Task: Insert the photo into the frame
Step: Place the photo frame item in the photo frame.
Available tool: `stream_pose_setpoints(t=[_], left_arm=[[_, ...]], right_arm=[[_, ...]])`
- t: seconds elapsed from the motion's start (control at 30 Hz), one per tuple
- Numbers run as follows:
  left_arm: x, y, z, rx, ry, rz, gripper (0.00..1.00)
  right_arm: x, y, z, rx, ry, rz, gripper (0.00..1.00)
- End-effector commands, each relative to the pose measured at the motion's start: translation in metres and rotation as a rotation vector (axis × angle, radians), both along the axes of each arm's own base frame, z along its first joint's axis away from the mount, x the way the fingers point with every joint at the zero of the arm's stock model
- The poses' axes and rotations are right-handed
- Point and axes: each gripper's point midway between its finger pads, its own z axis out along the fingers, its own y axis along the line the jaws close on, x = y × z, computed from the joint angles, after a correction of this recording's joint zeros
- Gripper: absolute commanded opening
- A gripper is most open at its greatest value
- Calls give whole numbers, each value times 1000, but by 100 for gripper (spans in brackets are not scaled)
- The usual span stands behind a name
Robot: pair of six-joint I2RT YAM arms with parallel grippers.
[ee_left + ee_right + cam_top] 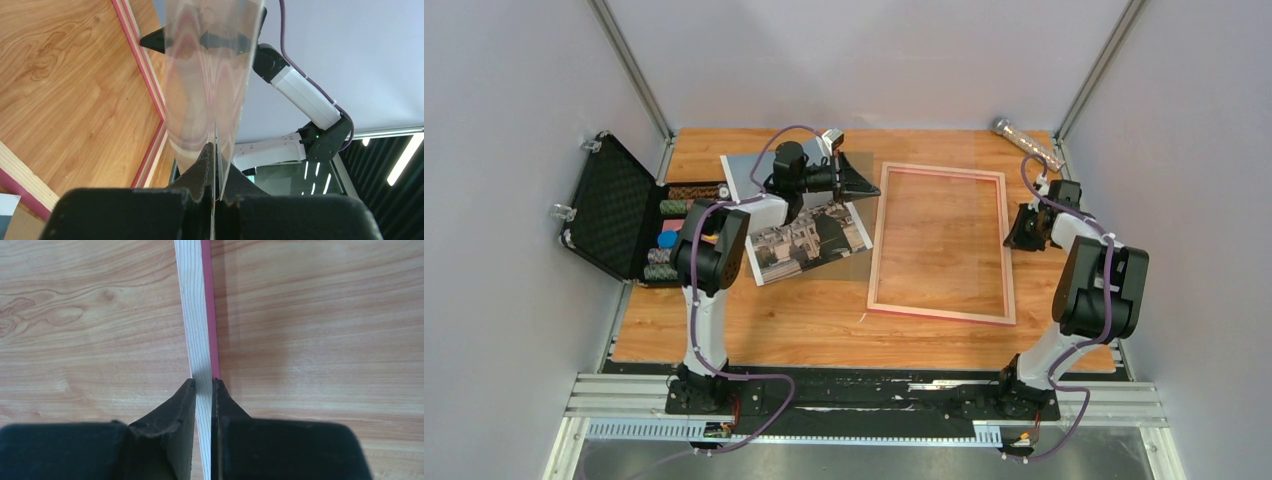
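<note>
The pink frame [874, 240] lies flat on the wooden table, right of centre. My right gripper [1022, 228] is shut on its right rail; in the right wrist view the rail [197, 315] runs straight between the fingers [202, 383]. The photo [802, 240], showing buildings under a pale sky, lies left of the frame, partly under my left arm. My left gripper [869, 185] hovers at the frame's upper left corner, shut [215, 150] on a clear, reflective sheet [210, 75] seen edge-on. The frame's rail [150, 85] passes beside that sheet.
An open black case [609, 205] holding small coloured items [664, 240] stands at the table's left edge. A clear cylinder [1027, 142] lies at the back right corner. Grey walls enclose the table on three sides.
</note>
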Motion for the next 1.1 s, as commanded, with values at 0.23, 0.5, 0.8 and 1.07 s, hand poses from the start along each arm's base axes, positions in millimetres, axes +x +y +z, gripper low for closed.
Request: stream_pose_setpoints(t=[0.23, 0.5, 0.8, 1.07], left_arm=[[3, -45, 6, -56, -30, -63, 0], [9, -65, -15, -53, 17, -94, 0], [13, -77, -34, -41, 44, -93, 0], [14, -84, -45, -35, 53, -89, 0]], right_arm=[[-10, -1, 26, -11, -21, -25, 41], [-11, -24, 48, -22, -82, -94, 51], [-19, -55, 50, 76, -103, -188, 49], [-24, -63, 53, 104, -122, -209, 47]])
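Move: The left hand already pinches the clear sheet by its left side, about 19 cm above the frame's left bar; the middle of the frame lies some 16 cm to its right, level fore and aft, 19 cm below. The photo is about 19 cm left and 9 cm farther out, over the backing board, whose middle is some 15 cm left and 8 cm out, both about 20 cm down. The right hand grips the frame's right bar, the frame's middle about 16 cm to its left, level fore and aft, about 1 cm below. The right fingers open and let go of the frame's right bar, easing back slightly, then rise about 4 cm and swing some 6 cm right, away from the frame, turning a little clockwise. Meanwhile the left hand keeps its pinch on the clear sheet and carries it right over the frame opening, about 7 cm, while sinking about 6 cm, the later part mostly downward. ##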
